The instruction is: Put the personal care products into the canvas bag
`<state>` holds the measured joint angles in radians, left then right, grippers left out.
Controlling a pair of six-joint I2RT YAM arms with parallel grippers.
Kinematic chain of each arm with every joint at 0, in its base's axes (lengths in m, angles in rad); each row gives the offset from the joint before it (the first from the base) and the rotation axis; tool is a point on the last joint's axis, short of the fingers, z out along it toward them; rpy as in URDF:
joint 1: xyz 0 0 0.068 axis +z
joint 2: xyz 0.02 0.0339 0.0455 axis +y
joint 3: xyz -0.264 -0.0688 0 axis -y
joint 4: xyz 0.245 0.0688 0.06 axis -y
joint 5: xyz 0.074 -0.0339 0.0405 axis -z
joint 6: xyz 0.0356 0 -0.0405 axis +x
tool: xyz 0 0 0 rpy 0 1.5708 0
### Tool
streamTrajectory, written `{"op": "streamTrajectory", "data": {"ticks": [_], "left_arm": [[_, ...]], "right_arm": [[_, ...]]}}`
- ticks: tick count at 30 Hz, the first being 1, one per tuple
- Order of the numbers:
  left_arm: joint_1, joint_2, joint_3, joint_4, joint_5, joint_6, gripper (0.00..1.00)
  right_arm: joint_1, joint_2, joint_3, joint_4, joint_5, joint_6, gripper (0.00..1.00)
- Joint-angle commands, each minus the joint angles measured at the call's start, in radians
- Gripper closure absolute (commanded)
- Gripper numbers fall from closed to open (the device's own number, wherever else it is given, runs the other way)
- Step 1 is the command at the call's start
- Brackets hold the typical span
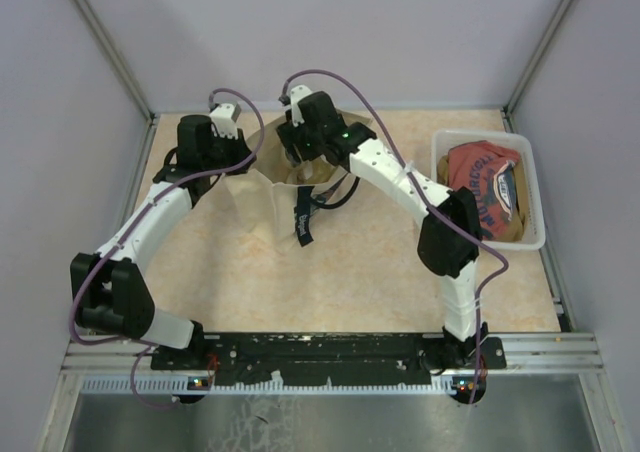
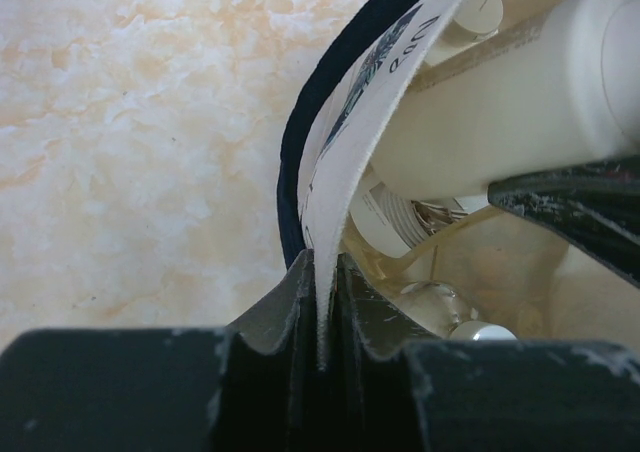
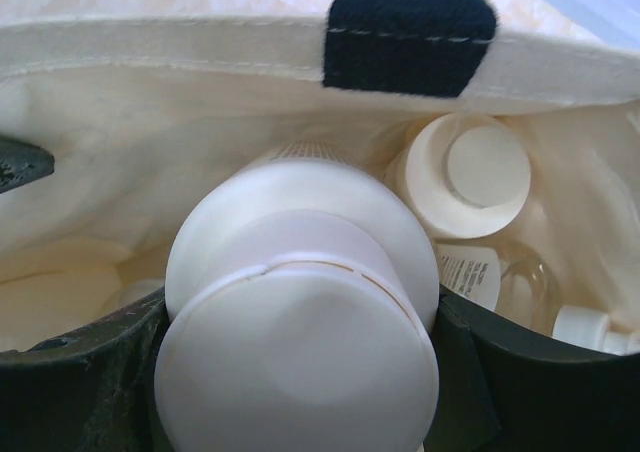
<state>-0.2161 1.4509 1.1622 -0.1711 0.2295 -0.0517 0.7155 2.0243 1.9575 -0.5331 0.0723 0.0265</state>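
Note:
The canvas bag stands open at the back of the table, with navy straps. My left gripper is shut on the bag's cloth rim, beside its navy strap. My right gripper is down inside the bag's mouth, shut on a white wide-capped jar, held cap towards the camera. Below it in the bag lie another cream jar and a round clear bottle with a white cap. In the left wrist view the held jar and the clear bottle show too.
A white plastic tub with a red shirt stands at the right of the table. Grey walls close in the table at the back and both sides. The arms' base rail runs along the near edge.

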Motion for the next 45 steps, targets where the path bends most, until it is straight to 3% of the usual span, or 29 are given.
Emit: {"op": "streamTrajectory", "data": {"ticks": [1, 6, 10, 20, 26, 30, 36, 45], "left_arm": [[0.006, -0.02, 0.002, 0.026, 0.008, 0.002, 1.0], [0.006, -0.02, 0.001, 0.028, 0.01, 0.003, 1.0], [0.006, -0.019, 0.0, 0.031, 0.013, 0.002, 1.0], [0.006, -0.02, 0.0, 0.033, 0.011, 0.001, 1.0], [0.006, -0.015, 0.0, 0.036, 0.013, -0.004, 1.0], [0.006, -0.014, 0.001, 0.035, 0.009, -0.002, 1.0], [0.006, -0.006, 0.002, 0.035, 0.011, -0.002, 1.0], [0.005, -0.006, 0.0, 0.036, 0.009, 0.0, 1.0]], "right_arm": [[-0.029, -0.08, 0.02, 0.174, 0.008, -0.031, 1.0], [-0.03, -0.039, 0.042, 0.219, -0.03, -0.03, 1.0], [-0.03, 0.038, 0.132, 0.161, -0.032, -0.028, 1.0], [-0.03, 0.13, 0.192, 0.102, 0.134, -0.075, 1.0], [-0.031, 0.205, 0.272, -0.033, 0.09, -0.075, 1.0], [-0.031, 0.206, 0.227, -0.049, 0.078, -0.075, 1.0], [-0.031, 0.252, 0.24, -0.096, 0.053, -0.086, 0.86], [-0.031, 0.316, 0.284, -0.109, 0.062, -0.089, 0.86]]}}
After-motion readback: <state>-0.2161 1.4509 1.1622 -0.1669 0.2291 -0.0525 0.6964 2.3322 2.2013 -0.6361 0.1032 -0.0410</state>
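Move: The right hand holds the last white bottle inside the canvas bag's mouth. The free spot on the bag floor lies about 4 cm ahead, 1 cm left and 15 cm below. Another white bottle stands about 2 cm ahead and 5 cm right, its middle some 10 cm down. A lying amber bottle is roughly 3 cm back, 6 cm right and 16 cm down. From the left hand the spot is about 9 cm ahead, 7 cm right and 15 cm down. Keep the right gripper's hold on the white bottle and ease it forward some 3 cm, level at first, then lower it about 9 cm between the bag's walls towards the floor, letting the hand's left side dip around 10 degrees on the way. Hold the left gripper still, still pinching the bag's rim to keep the mouth open. ##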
